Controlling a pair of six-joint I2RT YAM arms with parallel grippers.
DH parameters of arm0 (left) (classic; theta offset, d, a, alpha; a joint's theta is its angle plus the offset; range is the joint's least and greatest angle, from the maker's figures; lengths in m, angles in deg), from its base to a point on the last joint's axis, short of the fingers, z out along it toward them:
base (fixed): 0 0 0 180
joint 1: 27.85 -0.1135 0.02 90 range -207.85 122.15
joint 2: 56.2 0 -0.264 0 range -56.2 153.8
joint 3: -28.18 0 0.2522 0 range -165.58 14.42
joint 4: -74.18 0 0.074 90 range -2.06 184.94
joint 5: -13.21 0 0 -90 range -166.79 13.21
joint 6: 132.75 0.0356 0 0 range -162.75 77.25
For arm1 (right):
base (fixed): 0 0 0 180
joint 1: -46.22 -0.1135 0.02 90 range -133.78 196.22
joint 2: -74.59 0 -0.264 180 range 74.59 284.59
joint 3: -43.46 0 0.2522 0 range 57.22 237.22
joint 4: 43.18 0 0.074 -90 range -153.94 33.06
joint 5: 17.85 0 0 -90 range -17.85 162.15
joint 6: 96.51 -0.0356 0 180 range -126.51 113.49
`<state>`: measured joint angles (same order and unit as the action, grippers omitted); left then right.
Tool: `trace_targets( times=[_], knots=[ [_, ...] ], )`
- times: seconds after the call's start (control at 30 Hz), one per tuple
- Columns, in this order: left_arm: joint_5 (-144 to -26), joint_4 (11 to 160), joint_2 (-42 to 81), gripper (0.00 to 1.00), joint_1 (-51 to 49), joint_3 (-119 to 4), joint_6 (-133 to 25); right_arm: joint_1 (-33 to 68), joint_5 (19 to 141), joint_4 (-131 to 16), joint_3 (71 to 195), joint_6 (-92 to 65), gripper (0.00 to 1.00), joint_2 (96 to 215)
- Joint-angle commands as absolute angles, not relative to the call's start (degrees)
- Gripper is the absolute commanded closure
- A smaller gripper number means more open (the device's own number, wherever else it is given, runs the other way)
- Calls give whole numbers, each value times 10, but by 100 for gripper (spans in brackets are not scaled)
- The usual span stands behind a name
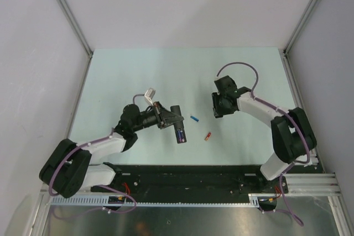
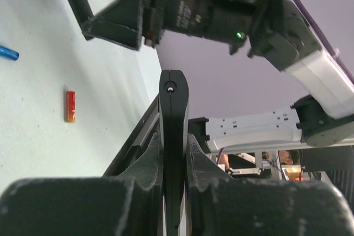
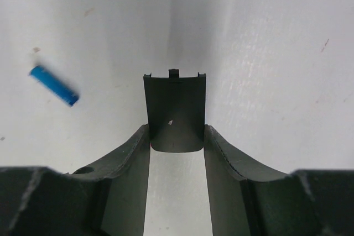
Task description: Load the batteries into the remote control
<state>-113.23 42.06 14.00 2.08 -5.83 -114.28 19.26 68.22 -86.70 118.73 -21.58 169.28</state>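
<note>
My left gripper [image 1: 168,119] [image 2: 173,136] is shut on the remote control [image 1: 178,127] [image 2: 173,98], a slim black bar held edge-on above the table. The blue battery [image 1: 194,119] [image 2: 8,53] [image 3: 54,85] and the red-orange battery [image 1: 208,136] [image 2: 71,106] lie loose on the pale table between the two arms. My right gripper [image 1: 217,106] [image 3: 177,131] is shut on a thin black cover plate [image 3: 175,103] [image 2: 83,9] with small tabs on its end. It holds the plate off the table, to the right of the batteries.
White walls with metal corner posts [image 1: 72,20] enclose the pale green table [image 1: 166,70]. A black base plate [image 1: 188,175] runs along the near edge between the arm mounts. Purple cables [image 1: 238,66] loop off both arms.
</note>
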Motion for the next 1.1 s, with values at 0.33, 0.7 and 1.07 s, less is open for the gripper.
trace_targets(
  times=[0.33, 0.7, 1.07],
  knots=[
    [-1093, 402, 251, 100, 12, -184, -1132, 90, 666, -989, 1194, -271, 83, 1470],
    [-1063, 371, 302, 100, 20, -214, -1120, -21, 660, -1043, 1213, -349, 84, 1388],
    [-1069, 223, 358, 100, 50, -188, -1197, -68, 672, -968, 1234, -380, 85, 1430]
  ],
)
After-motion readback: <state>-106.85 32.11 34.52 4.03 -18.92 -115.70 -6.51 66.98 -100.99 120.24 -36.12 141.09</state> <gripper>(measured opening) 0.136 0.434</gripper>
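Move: The battery cover is already in my right hand, a few centimetres off the table. From that hand the remote's open battery well is about 16 cm back, 17 cm to the left and 13 cm higher. On the table some 3 cm below the hand, the blue battery is about 12 cm left and level with it, the red battery 11 cm back and 5 cm left. My left hand holds the remote; the cover lies 8 cm ahead of it, 19 cm right, 13 cm below. Keeping the cover pinched, I lift it about 14 cm with my right hand while drawing it 14 cm back, then swing it left to the remote's battery well, the wrist turning some 20 degrees, partly counter-clockwise. Meanwhile my left hand carries the remote about 7 cm forward, then to the right, to meet the cover. ##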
